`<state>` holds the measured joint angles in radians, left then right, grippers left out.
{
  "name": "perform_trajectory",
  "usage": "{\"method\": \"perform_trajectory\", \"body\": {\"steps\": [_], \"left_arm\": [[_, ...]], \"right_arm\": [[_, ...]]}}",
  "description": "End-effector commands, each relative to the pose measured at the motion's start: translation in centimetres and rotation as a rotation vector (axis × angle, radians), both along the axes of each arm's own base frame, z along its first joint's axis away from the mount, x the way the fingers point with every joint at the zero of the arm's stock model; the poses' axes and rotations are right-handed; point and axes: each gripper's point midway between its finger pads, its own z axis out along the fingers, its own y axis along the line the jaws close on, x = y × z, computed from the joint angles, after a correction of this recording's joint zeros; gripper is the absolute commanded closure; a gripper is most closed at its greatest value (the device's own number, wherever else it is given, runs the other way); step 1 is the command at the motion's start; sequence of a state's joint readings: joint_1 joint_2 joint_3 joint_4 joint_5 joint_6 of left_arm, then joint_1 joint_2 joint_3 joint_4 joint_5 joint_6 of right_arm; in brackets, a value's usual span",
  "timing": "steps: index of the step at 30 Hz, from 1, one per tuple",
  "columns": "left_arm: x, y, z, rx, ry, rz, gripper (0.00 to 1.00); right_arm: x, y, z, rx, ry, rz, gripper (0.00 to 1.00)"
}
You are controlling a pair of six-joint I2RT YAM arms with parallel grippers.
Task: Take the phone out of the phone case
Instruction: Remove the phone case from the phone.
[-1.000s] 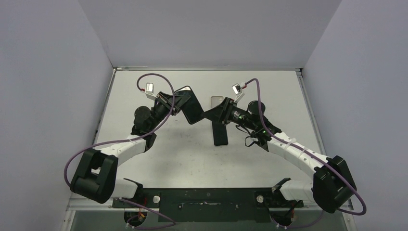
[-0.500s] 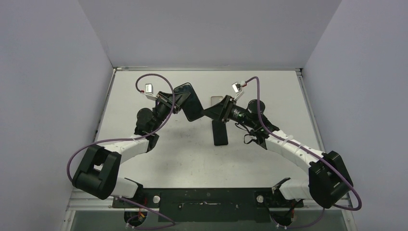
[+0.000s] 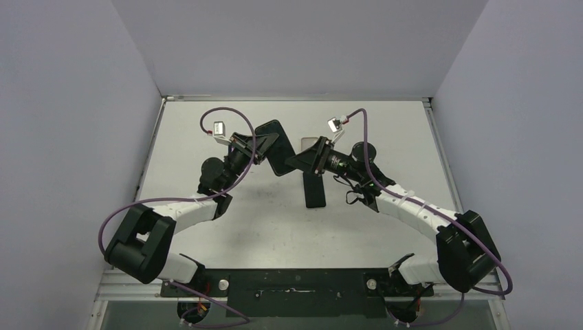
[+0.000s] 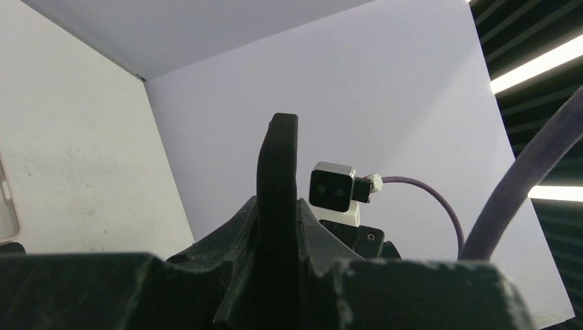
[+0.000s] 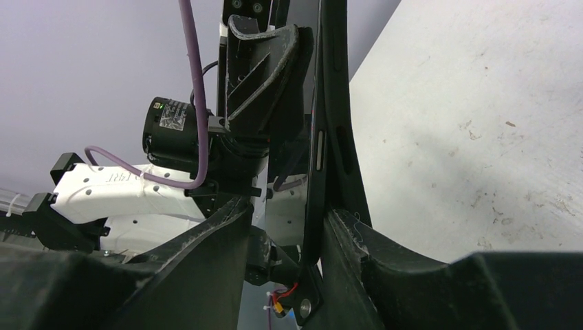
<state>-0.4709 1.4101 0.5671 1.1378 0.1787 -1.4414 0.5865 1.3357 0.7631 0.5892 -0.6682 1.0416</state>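
Observation:
The black phone in its phone case (image 3: 275, 146) hangs tilted above the middle of the table, and I cannot tell phone from case. My left gripper (image 3: 260, 148) is shut on its left side; in the left wrist view its thick dark edge (image 4: 277, 151) stands upright between the fingers. My right gripper (image 3: 297, 162) reaches its lower right corner. In the right wrist view the thin edge with a side button (image 5: 317, 158) rests against one finger (image 5: 344, 230). The other finger (image 5: 227, 227) stands well apart, so the jaws are open.
A second dark flat slab (image 3: 315, 191) lies on the white table (image 3: 385, 130) just below the right gripper. A pale grey translucent rectangle (image 3: 309, 144) lies behind it, also at the left edge of the left wrist view (image 4: 5, 213). Walls enclose three sides.
The left gripper has held the phone nearly in place. The right gripper has stayed at its corner, and its jaws have narrowed.

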Motion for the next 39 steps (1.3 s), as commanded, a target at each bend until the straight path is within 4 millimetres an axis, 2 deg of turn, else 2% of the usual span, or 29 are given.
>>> {"method": "perform_trajectory", "body": {"steps": [1, 6, 10, 12, 21, 34, 39], "left_arm": [[-3.8, -2.4, 5.3, -0.098, -0.189, -0.129, 1.0], [-4.7, -3.3, 5.0, -0.061, -0.21, -0.15, 1.0], [-5.1, -3.2, 4.5, 0.021, -0.232, -0.131, 1.0], [-5.2, -3.0, 4.2, 0.066, -0.244, -0.112, 0.95], [-5.0, 0.3, 4.0, 0.119, -0.27, -0.012, 0.7], [-5.9, 3.0, 4.8, 0.095, -0.325, 0.028, 0.52], [-5.6, 4.3, 3.7, 0.108, -0.292, 0.059, 0.49]], "right_arm": [[0.2, 1.3, 2.5, 0.067, -0.06, 0.047, 0.61], [0.9, 2.0, 3.9, 0.122, -0.08, 0.064, 0.72], [1.3, 2.4, 5.2, 0.147, -0.111, 0.073, 0.92], [1.3, 2.4, 5.5, 0.155, -0.114, 0.075, 1.0], [0.8, 2.0, 6.6, 0.196, -0.107, 0.076, 1.0], [0.8, 1.8, 8.1, 0.224, -0.118, 0.066, 1.0], [0.7, 1.8, 8.9, 0.239, -0.127, 0.071, 1.0]]}}
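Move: I hold the black-cased phone in my left hand by its far half; its middle lies some 4 cm back from that hand. From my right hand, at the near right edge, the phone's middle is about 4 cm ahead and 4 cm left. From my right hand, the bare phone lies some 5 cm ahead and 11 cm right, the clear case about 21 cm ahead and 10 cm right, both roughly 27 cm lower. I nudge my right hand forward and left and shut its fingers on the phone's near right edge, the lower finger in the gap between phone and case; both my hands then rise about 3 cm. With the right keeping its pinch, I open my left hand about halfway, let go, and draw it back some 5 cm and a little left, its fingers tipping up. ##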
